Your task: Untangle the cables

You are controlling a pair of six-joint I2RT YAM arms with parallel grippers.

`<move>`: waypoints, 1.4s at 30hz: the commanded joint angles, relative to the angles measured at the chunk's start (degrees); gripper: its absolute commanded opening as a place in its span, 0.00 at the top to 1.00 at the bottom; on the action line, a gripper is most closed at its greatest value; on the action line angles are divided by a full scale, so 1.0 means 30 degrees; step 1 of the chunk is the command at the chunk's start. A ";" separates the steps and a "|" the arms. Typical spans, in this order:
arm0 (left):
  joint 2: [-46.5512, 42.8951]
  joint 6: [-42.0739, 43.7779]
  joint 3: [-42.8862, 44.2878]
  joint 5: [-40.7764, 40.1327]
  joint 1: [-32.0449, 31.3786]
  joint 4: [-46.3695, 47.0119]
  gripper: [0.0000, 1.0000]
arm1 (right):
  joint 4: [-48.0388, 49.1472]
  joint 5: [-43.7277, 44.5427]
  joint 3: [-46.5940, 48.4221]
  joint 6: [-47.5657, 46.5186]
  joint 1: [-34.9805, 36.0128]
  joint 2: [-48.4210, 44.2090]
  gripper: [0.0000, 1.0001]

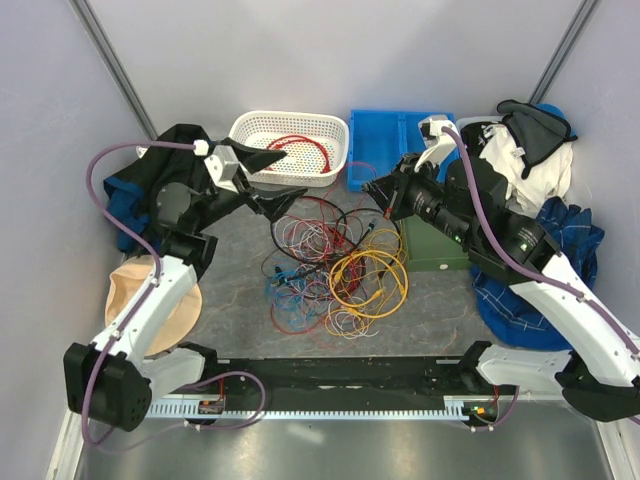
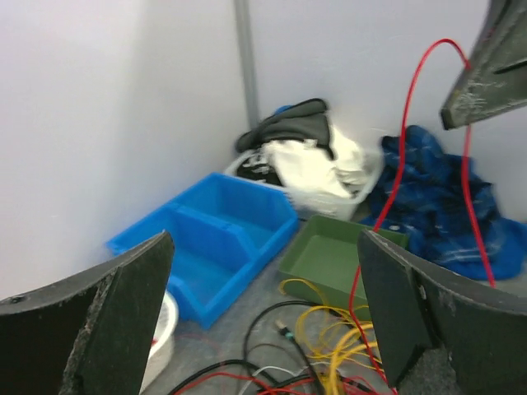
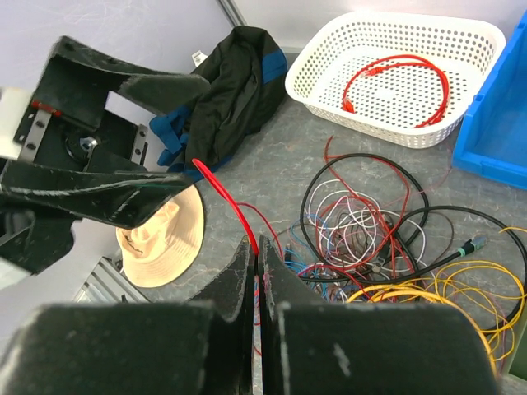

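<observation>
The cables lie in a tangled heap mid-table: red, black, white, blue and purple loops, with a yellow coil on the right side. My right gripper is shut on a thin red cable that it holds lifted above the heap. In the left wrist view this red cable arcs up and drops along the inner face of one finger of my left gripper. That gripper stands wide open with nothing clamped. Seen from the top, the left gripper hovers at the heap's far left and the right gripper faces it.
A white basket at the back holds one red cable. A blue bin stands beside it and a green tray right of the heap. A tan hat and dark clothes lie left. Piled clothes lie right.
</observation>
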 commanded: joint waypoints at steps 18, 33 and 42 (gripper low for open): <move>0.8875 -2.1796 0.2686 0.9589 0.0597 2.0104 0.00 | 0.0496 -0.1367 0.0788 0.0303 0.0004 -0.0095 1.00; 0.2874 -1.2524 -0.0095 0.9298 -0.4236 1.0780 0.00 | 0.1198 -0.1484 0.0524 0.0449 0.0004 0.0315 1.00; 0.1167 -0.4538 0.0138 0.6339 -0.7112 0.1677 0.00 | 0.1990 -0.2422 0.0114 0.1328 0.0004 0.0463 1.00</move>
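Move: The red cable is already pinched and held up by the shut right fingertips, some 20 cm to the left hand's right, 5 cm back and about 3 cm higher. The cable pile lies about 38 cm below the left hand, 9 cm to its right and 4 cm back; the white basket stands about 26 cm ahead, straight on, and 37 cm below. From the right hand, the red cable is right at the fingertips. The red cable stays pinched in the closed right fingers, which barely shift, while the empty left hand swings back around its loose loop with fingers wide open. It dips about 5 cm and tips its fingers down, then rises and levels again as it draws back, ending roughly 19 cm back and 8 cm farther right, turned some 50 degrees clockwise. ##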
